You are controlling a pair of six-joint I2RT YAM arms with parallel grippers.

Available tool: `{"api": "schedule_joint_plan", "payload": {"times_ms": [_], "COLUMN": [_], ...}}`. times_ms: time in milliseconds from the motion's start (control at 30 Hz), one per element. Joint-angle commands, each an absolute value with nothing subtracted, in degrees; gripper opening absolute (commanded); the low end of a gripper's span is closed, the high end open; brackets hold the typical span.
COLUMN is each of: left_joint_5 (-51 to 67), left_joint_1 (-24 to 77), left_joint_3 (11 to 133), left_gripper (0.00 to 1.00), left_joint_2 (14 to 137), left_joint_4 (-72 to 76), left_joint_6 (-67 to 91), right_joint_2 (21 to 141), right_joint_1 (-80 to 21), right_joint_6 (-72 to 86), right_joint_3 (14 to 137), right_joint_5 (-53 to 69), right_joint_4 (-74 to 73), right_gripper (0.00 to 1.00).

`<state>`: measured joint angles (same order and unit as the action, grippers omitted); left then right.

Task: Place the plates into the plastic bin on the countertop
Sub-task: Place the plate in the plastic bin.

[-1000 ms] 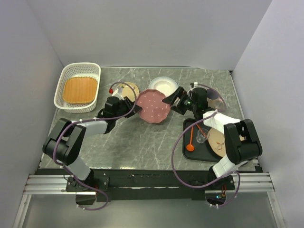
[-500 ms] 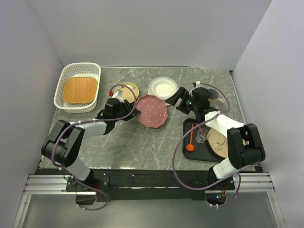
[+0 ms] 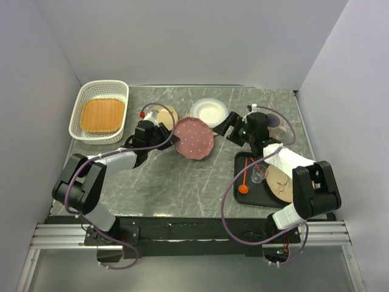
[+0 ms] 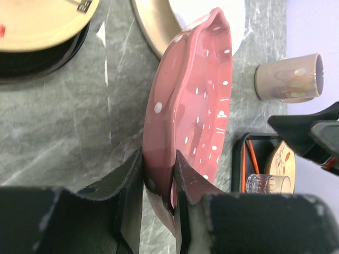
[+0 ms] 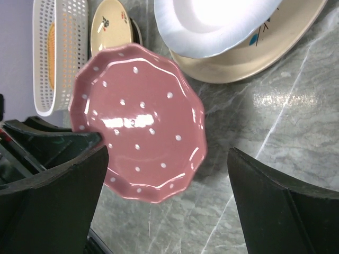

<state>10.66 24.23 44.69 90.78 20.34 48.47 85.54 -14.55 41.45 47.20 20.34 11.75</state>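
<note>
My left gripper (image 3: 170,141) is shut on the near rim of the pink polka-dot plate (image 3: 194,139), which hangs tilted just above the countertop (image 3: 182,182). The left wrist view shows the plate (image 4: 196,106) on edge, with its rim pinched in the left gripper (image 4: 159,159). My right gripper (image 3: 226,129) stands open to the right of that plate, not touching it; in its own view the plate (image 5: 137,121) shows between the right gripper's (image 5: 167,150) fingers. The plastic bin (image 3: 85,97) at the far left holds an orange-brown squarish plate (image 3: 102,115).
A blue-and-cream plate (image 3: 208,112) and a small tan plate (image 3: 163,114) on a dark one lie behind the pink plate. At the right, a black tray (image 3: 240,161) carries an orange spoon (image 3: 244,182), a glass (image 3: 259,174) and a sprig plate (image 3: 281,180). A mug (image 3: 275,128) stands behind it.
My right gripper has drawn back to the right, away from the pink plate's edge. The plate stays in my left gripper and has shifted only slightly.
</note>
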Motion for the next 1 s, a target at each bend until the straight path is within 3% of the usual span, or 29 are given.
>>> {"api": "schedule_joint_plan", "payload": {"times_ms": [0,967], "left_joint_5": [12.74,23.55], "left_joint_1": [22.94,0.18], "left_joint_3": [50.54,51.33], "left_gripper": [0.01,0.01], "left_joint_2": [87.01,79.89], "left_joint_4": [27.77,22.59], "left_joint_6": [48.52,47.37], "right_joint_2": [82.79,85.08], "right_joint_1": [-15.12,-15.21], "right_joint_6": [39.99,39.29], "right_joint_3": [46.58,47.2], "right_joint_5": [19.78,20.92], "right_joint_4": [12.04,11.86], "right_gripper": [1.0,1.0]}}
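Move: Over the countertop's middle, the left hand already pinches the pink plate by its left edge. The plastic bin's middle lies about 34 cm to this hand's left, 12 cm ahead and some 8 cm lower. The small yellow plate on its stack sits about 9 cm ahead and 6 cm left, and the white plate 12 cm ahead and 15 cm right, both roughly 10 cm below. From the right hand, the bin is some 55 cm left and 8 cm ahead. Carrying the pink plate towards the bin, the left hand first eases forward and up, then swings mostly left and gathers pace: about 14 cm left in all, with roughly 5 cm forward and nearly as much up. The wrist turns some 15 degrees counter-clockwise, and the fingers keep their pinch on the plate's edge as it passes over the small yellow plate. ##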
